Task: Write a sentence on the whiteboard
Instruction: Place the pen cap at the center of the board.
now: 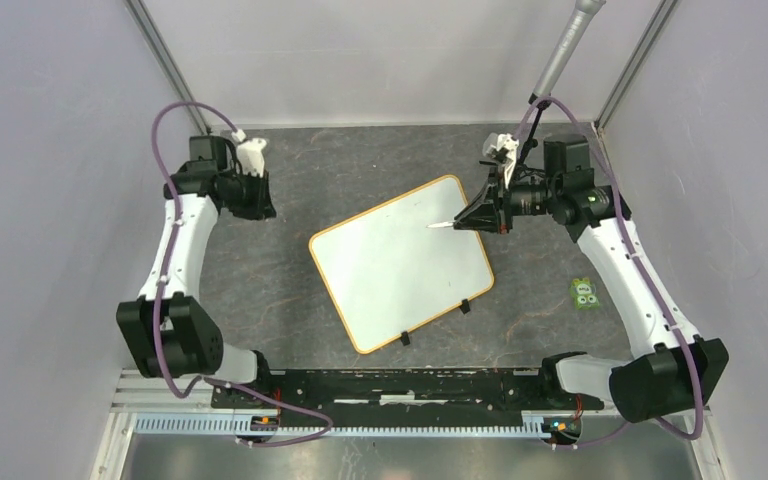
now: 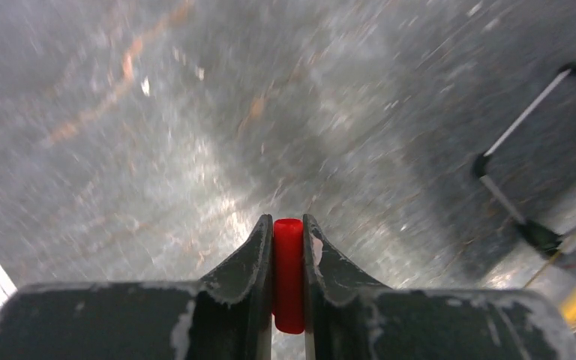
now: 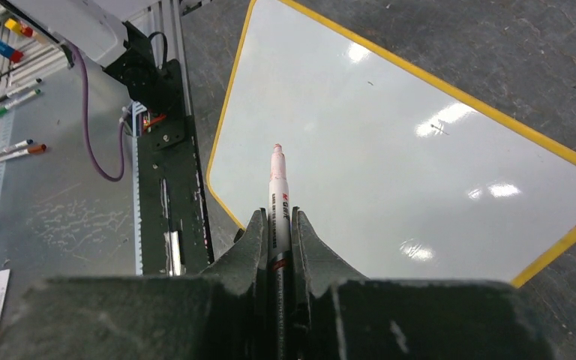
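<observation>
The whiteboard (image 1: 400,262) lies tilted mid-table, white with an orange-yellow rim; its face (image 3: 390,150) is blank and no sentence shows on it. My right gripper (image 1: 482,213) (image 3: 277,215) is shut on a white marker (image 3: 278,187). The marker's uncapped reddish tip (image 1: 432,226) points over the board's far right part; I cannot tell whether it touches. My left gripper (image 1: 257,200) (image 2: 288,222) hovers over bare table left of the board, shut on a red cap (image 2: 288,277) held upright between the fingers.
Two black clips (image 1: 465,307) (image 1: 405,339) sit on the board's near edge. A small green packet (image 1: 585,292) lies right of the board. A black rail (image 1: 390,385) spans the near edge. Spare markers (image 3: 15,150) lie on the bench beyond.
</observation>
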Tool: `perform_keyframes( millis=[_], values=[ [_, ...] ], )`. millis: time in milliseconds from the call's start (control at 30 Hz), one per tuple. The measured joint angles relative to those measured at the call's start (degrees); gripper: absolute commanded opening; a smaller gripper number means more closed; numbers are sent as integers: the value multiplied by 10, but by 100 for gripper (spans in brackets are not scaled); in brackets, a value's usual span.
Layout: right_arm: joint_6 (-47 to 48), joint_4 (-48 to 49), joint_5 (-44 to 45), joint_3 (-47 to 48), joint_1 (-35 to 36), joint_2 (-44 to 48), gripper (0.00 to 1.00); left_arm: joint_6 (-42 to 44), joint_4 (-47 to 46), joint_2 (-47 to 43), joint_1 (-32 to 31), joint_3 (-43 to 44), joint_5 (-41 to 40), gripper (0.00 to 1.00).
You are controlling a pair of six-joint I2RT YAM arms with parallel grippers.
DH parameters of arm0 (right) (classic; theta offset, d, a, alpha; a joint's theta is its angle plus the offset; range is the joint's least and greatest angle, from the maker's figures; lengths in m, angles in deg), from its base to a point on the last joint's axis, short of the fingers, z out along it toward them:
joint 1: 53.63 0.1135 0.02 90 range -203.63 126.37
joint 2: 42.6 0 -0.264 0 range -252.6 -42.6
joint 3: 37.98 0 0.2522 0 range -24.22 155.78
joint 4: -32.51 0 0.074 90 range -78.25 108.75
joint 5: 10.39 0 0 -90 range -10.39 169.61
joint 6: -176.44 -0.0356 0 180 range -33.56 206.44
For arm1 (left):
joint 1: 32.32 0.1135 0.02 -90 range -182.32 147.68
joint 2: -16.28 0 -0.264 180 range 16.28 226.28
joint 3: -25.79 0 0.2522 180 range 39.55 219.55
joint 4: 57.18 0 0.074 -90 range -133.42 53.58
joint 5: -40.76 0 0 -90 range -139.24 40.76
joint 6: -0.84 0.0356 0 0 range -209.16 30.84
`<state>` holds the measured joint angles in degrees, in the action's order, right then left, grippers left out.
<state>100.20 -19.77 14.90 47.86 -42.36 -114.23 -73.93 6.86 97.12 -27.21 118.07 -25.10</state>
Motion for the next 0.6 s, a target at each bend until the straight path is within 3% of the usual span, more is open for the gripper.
perform_keyframes(
  millis=[267, 600],
  values=[
    [47, -21, 66, -9, 69, 6, 0, 3, -27, 78, 1, -100, -105, 5],
    [47, 3, 96, -34, 90, 18, 0, 4, -73, 155, 1, -116, -126, 12]
  ],
)
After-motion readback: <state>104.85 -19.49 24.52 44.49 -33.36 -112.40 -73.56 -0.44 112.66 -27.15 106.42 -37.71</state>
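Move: Below the left hand, which holds the red pen cap, the bare table spot it heads for lies some 21 cm down, about 1 cm back and 4 cm left; the whiteboard's left corner is roughly 4 cm ahead and 4 cm right of the hand, its centre about 27 cm right and 2 cm back. From the right hand, holding the pen, that centre lies around 6 cm ahead, 11 cm left and 28 cm down. Lowering the still-held cap about 15 cm towards the bare table beside the whiteboard's left corner, the left hand drops fast at first, then more slowly, easing nearly 4 cm left as its fingers tip some 20 degrees further downward. The right hand keeps its grip on the pen and sinks about 3 cm over the board, also shifting slightly left and back. ##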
